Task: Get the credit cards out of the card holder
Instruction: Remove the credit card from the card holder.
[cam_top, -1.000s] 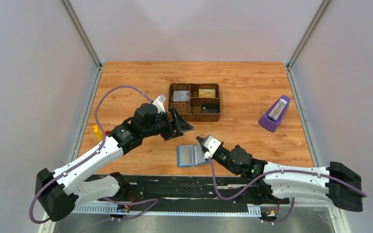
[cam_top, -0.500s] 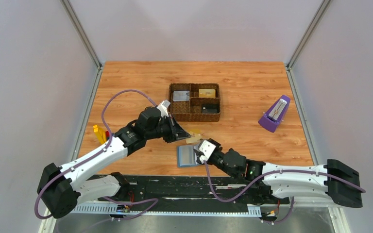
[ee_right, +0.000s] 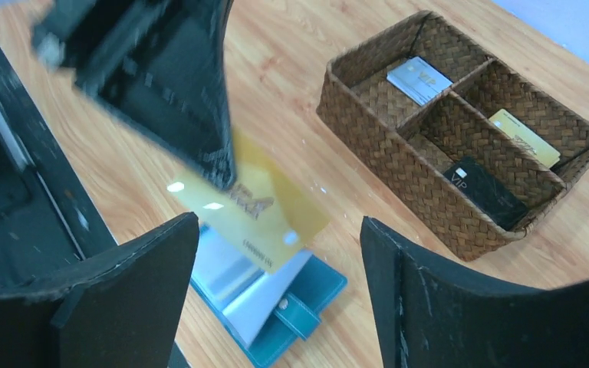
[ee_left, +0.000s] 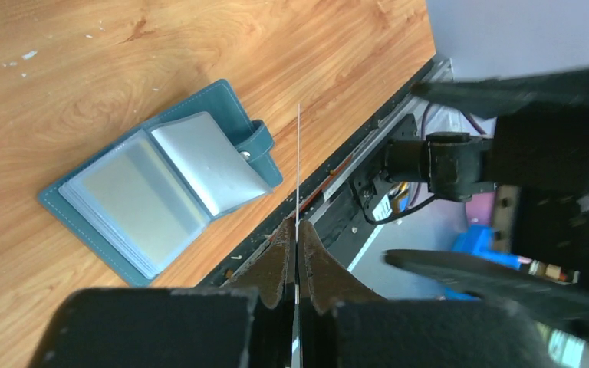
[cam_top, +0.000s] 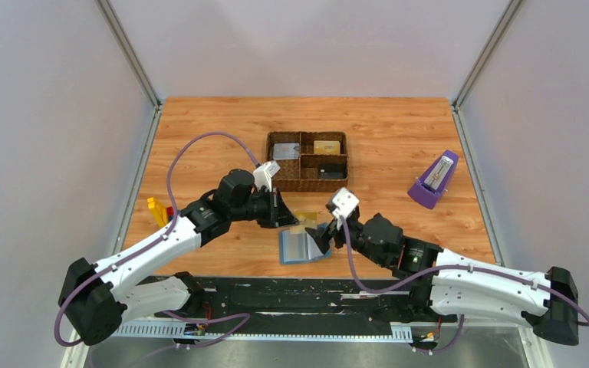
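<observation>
A gold credit card [ee_right: 255, 212] hangs well above the open card holder [ee_right: 291, 310], pinched at one end by my left gripper [ee_right: 216, 170], which is shut on it. In the left wrist view the card [ee_left: 298, 165] shows edge-on as a thin line running out of the closed left gripper [ee_left: 297, 225]. The teal card holder [ee_left: 161, 192] lies open on the wood with its clear sleeves up. My right gripper [ee_right: 280, 222] stands open around the card's free end, its fingers apart from it. From above, the card [cam_top: 305, 221] sits between the left gripper [cam_top: 290, 218] and the right gripper [cam_top: 320, 244], over the holder [cam_top: 295, 247].
A brown woven tray [cam_top: 307, 186] behind the holder has a silver card [ee_right: 418, 80], a gold card [ee_right: 523, 138] and a black card [ee_right: 483, 192] in separate compartments. A purple metronome [cam_top: 434, 180] stands at the right. Yellow and red blocks [cam_top: 156, 209] lie at the left.
The left gripper came down to the card and shut on it. The right gripper, shut at the holder before, has opened, so the gold card is now in the left gripper.
</observation>
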`<state>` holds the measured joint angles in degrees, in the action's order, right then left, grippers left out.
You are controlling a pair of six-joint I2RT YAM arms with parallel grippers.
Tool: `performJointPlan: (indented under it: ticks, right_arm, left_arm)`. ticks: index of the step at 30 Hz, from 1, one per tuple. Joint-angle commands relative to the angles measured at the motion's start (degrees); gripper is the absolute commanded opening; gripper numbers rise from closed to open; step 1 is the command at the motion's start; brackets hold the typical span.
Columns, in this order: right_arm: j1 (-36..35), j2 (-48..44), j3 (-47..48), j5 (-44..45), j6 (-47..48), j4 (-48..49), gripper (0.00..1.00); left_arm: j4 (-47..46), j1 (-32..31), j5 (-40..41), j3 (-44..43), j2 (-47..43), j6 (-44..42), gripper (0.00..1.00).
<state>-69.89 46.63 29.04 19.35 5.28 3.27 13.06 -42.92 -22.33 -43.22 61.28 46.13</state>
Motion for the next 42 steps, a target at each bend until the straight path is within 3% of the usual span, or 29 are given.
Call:
performJointPlan:
  ticks: [1,4,9,13,20,26,28,29,31,33,36,42]
  right_arm:
    - [4.56,1.08,9.71,-8.41,-14.32,-12.07,0.78]
    - [7.95,1.59,12.75,-15.69,-14.59,-15.22,0.75]
    - [19.28,0.83,13.94,-35.78,-16.11,-16.94,0.67]
    - [23.82,1.45,13.63,-44.24,-14.18,-17.63,0.64]
    - [24.79,6.67,14.69,-55.29,-12.44,-18.3,0.62]
    - [24.8,11.46,16.18,-58.87,-11.83,-17.86,0.56]
    - [24.8,12.19,16.44,-60.18,-11.86,-17.29,0.49]
    - [24.76,12.37,16.48,-60.03,-12.03,-17.13,0.39]
    - [24.78,12.15,16.06,-57.99,-13.06,-16.76,0.17]
    - [25.17,11.43,15.37,-56.57,-14.89,-16.04,0.02]
    - [26.53,9.64,14.16,-54.35,-20.22,-13.82,0.0]
    - [27.06,5.04,11.35,-48.05,-31.79,-5.07,0.0]
  left_arm:
    - [0.03,0.2,-3.01,-0.91,-1.89,-7.07,0.0]
    - [1.18,0.18,-7.75,-2.18,-1.24,-10.5,0.0]
    - [4.14,0.2,-13.68,-4.15,0.29,-14.13,0.01]
    - [2.25,0.2,-17.5,-3.27,0.88,-14.38,0.03]
    - [-0.37,0.2,-22.13,-2.22,1.84,-14.54,0.03]
    - [-3.11,0.2,-24.27,-0.83,1.3,-13.99,0.04]
    - [-3.04,0.2,-24.82,-0.95,1.24,-14.27,0.04]
    - [-2.53,0.2,-24.92,-1.26,1.22,-14.68,0.04]
    - [-0.53,0.16,-23.61,-2.13,1.03,-15.5,0.08]
    - [2.25,0.2,-20.08,-3.25,0.36,-16.09,0.18]
    - [6.12,0.37,-12.11,-4.76,-1.62,-15.75,0.36]
    - [4.21,1.99,-5.3,-5.11,-7.52,-10.31,0.54]
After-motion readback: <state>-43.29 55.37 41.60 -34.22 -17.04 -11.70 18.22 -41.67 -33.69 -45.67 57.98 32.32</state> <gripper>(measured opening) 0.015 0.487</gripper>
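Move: The gold card is already pinched by the left fingers, its middle about 3 cm to their right, 1 cm ahead and a touch below. From the open right hand it lies some 6 cm left, 2 cm ahead and 2 cm lower. The open card holder lies about 14 cm below the left hand, some 4 cm back and 4 cm right of it; the basket's middle is roughly 21 cm ahead of that hand, 3 cm right and 10 cm lower. Back towards the bases by about 5 cm goes the left hand, carrying the gold card and turning clockwise, then it half opens and lets the card go, edging forward again. The right hand rises 4 cm, then swings back and down, tipping its fingers some 40 degrees lower and turning counter-clockwise, shuts on the card's right part, and finally rises forward with it. ##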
